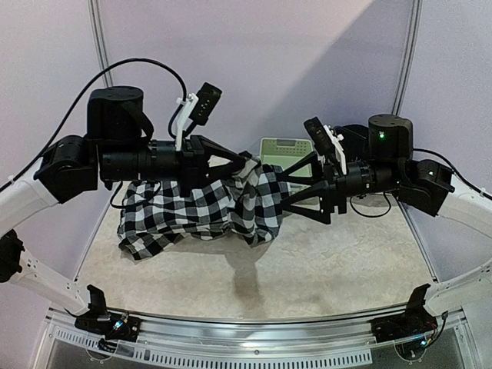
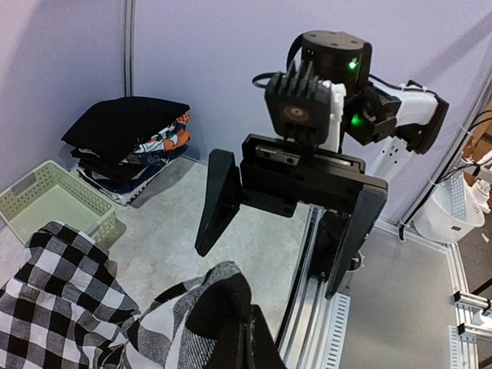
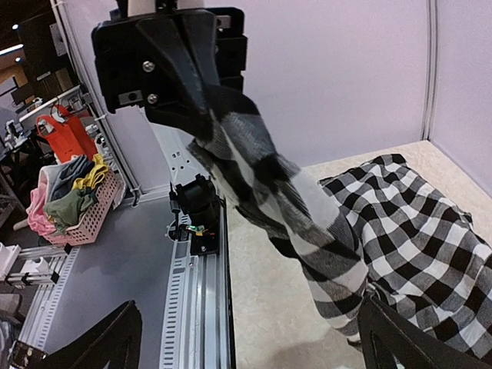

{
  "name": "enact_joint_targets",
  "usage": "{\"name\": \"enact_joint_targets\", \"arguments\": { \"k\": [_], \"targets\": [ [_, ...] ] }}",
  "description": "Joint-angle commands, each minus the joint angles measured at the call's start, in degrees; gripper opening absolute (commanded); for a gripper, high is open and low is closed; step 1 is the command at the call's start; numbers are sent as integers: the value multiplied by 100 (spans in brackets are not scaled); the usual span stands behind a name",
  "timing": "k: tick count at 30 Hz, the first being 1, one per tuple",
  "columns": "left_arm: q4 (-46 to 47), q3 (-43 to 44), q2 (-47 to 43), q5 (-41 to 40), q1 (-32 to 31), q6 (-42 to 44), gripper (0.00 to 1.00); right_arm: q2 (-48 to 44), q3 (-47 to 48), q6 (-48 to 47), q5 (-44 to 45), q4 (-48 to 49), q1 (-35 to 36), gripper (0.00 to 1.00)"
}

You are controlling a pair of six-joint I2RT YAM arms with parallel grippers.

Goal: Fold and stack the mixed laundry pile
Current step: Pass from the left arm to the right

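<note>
A black-and-white checked shirt (image 1: pixel 192 209) hangs lifted by one edge, its lower part resting on the table. My left gripper (image 1: pixel 247 164) is shut on that raised edge; in the left wrist view its fingers (image 2: pixel 250 319) pinch a fold of the shirt (image 2: pixel 69 307). My right gripper (image 1: pixel 283 192) stands wide open, facing the left one, its fingers either side of the hanging cloth without touching it. From the right wrist view the shirt (image 3: pixel 277 192) drapes down from the left gripper (image 3: pixel 177 61), and the right gripper (image 3: pixel 247 307) holds nothing. A folded stack topped by a black cloth (image 2: pixel 127 127) lies at the back.
A pale green slotted basket (image 2: pixel 46 201) sits next to the folded stack, also visible behind the arms (image 1: pixel 280 148). The metal rail (image 3: pixel 192 292) runs along the table's near edge. Off the table stand a pink basket of clothes (image 3: pixel 69 201) and a white basket (image 2: pixel 450 211).
</note>
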Motion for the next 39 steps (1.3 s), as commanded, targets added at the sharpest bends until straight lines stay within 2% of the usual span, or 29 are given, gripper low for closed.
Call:
{"name": "enact_joint_targets", "arguments": {
  "k": [1,8,14,18,23,28,35,39],
  "targets": [
    [122,-114,-50,-87,-141,-48,0,58,-161,-679,248,574,236,99],
    [954,-748,-73,-924,-141,-1047,0,530,-230,-974,830,1056,660,99],
    [1457,-1414,-13,-2822,-168,-2675,0,399,-990,-164,3195,2015,867,99],
    [1838,-1762,-56,-3785,-159,-3246,0,199,-1430,-29,4469,2318,1290,99],
    [2227,-1887,-26,-3978,-150,-3775,0,562,-1620,-656,5347,3111,2000,99],
    [2372,-1976,0,-3942,-141,-4372,0,1359,-1529,-1066,5740,4069,2134,94],
    [2485,-2115,-80,-3812,-132,-4846,0,2286,-1195,-1339,5908,5181,2151,75],
    [2530,-2173,-84,-3861,-132,-4951,0,2634,-852,-1465,5904,5224,2151,65]
  ]
}}
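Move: The hanging fold of the checkered cloth that the right hand will close on lies about 9 cm to its left, 2 cm farther out and some 4 cm below. The bulk of that cloth lies 22 cm left and 12 cm ahead of the right hand; the green basket stands 36 cm ahead and 9 cm to its right, both some 33 cm below. From the left hand, the open right gripper is 9 cm to the right, level forward and 5 cm lower. Keeping its pinch on the cloth's corner, the left hand carries it about 10 cm forward and some 7 cm down, swinging counter-clockwise. The right hand comes in wide open, leftward and down about 10 cm each with a little forward, turning some 30 degrees clockwise beneath the left; it then starts closing around the hanging cloth, a third of the way. ##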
